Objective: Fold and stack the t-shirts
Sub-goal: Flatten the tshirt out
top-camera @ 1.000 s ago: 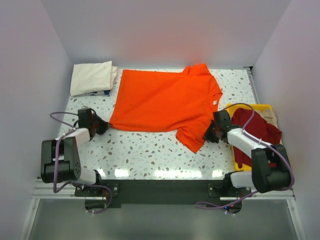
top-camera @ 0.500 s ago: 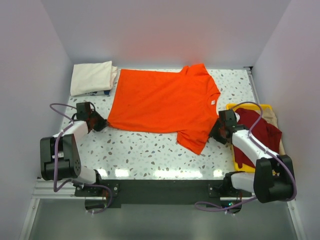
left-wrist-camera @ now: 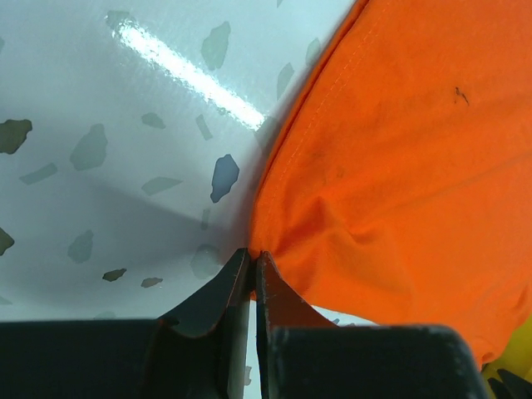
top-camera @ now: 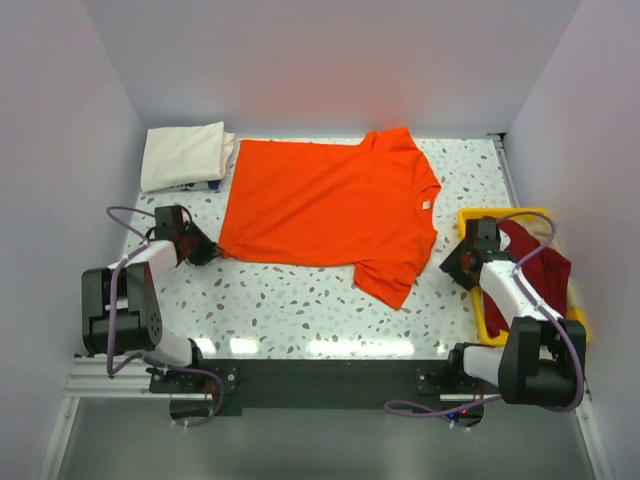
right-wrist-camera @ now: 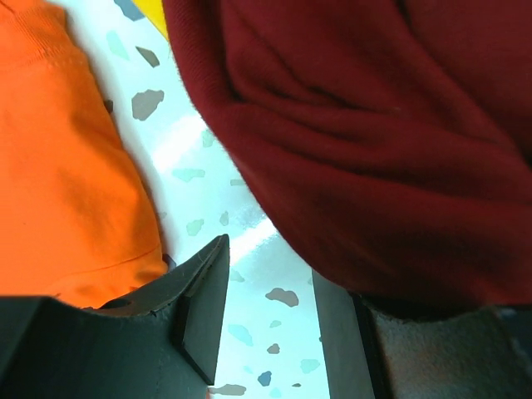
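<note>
The orange t-shirt (top-camera: 325,205) lies spread flat on the table, neck with its white label to the right. My left gripper (top-camera: 207,252) is shut on the shirt's near left hem corner (left-wrist-camera: 274,241). My right gripper (top-camera: 452,268) is open and empty, right of the shirt's near sleeve, at the left edge of the yellow tray. The dark red t-shirt (top-camera: 535,270) lies crumpled in that tray and hangs over my right fingers (right-wrist-camera: 199,307). The cream t-shirt (top-camera: 183,155) lies folded at the far left corner.
The yellow tray (top-camera: 480,216) sits at the right table edge. White walls close in the left, back and right sides. A bit of another pale cloth (top-camera: 545,232) shows at the tray's far right corner.
My right gripper has let go of the orange shirt's sleeve and moved right to the tray. The left gripper has shifted slightly, still holding the hem corner; the shirt now lies flatter.
</note>
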You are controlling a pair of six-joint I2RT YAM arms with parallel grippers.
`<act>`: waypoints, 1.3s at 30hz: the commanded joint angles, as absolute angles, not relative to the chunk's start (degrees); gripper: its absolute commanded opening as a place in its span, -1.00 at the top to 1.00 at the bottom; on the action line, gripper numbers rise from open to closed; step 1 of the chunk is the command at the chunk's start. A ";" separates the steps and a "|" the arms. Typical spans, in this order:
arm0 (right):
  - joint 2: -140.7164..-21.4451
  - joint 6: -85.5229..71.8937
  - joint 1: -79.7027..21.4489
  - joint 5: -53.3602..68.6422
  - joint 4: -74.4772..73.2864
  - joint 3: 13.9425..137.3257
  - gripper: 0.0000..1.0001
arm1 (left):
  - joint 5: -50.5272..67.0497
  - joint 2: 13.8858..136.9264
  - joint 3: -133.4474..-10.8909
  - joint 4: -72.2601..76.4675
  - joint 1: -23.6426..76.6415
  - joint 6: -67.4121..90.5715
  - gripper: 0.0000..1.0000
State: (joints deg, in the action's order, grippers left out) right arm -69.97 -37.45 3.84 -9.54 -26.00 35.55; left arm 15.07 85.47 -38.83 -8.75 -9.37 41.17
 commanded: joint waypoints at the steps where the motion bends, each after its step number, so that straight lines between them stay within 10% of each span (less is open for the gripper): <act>1: -67.94 -36.91 6.68 -14.06 -27.77 35.42 0.03 | 16.79 86.22 -41.04 -9.49 -9.76 39.20 0.78; 39: -65.47 -46.05 -29.17 -8.35 -21.36 25.58 0.03 | 14.94 83.85 -39.02 -8.09 -9.40 39.55 0.83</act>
State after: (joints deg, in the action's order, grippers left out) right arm -63.46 -42.96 -27.09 -7.03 -23.73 27.22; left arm 15.55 85.49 -38.89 -8.97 -9.34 40.66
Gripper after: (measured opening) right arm 0.483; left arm 0.095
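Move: The t-shirt's near right corner lies about 13 cm to the right hand's left, 8 cm back and some 3 cm below. From that hand, the yellow bin's middle is roughly 18 cm right and 1 cm back, with the dark red shirt in it about 19 cm right and level in reach; the orange shirt's collar label is about 17 cm ahead, 7 cm left. From the left hand, that same corner is some 46 cm right and 13 cm back. No fresh contact is plain: the right hand, fingers staying open, lifts about a centimetre beside the bin, swings left some 13 cm, then also back about 5 cm and down towards the t-shirt's near right corner, turning nearly 30 degrees counter-clockwise until its tips straddle that corner. The left fingers stay nearly shut on the near left corner. ##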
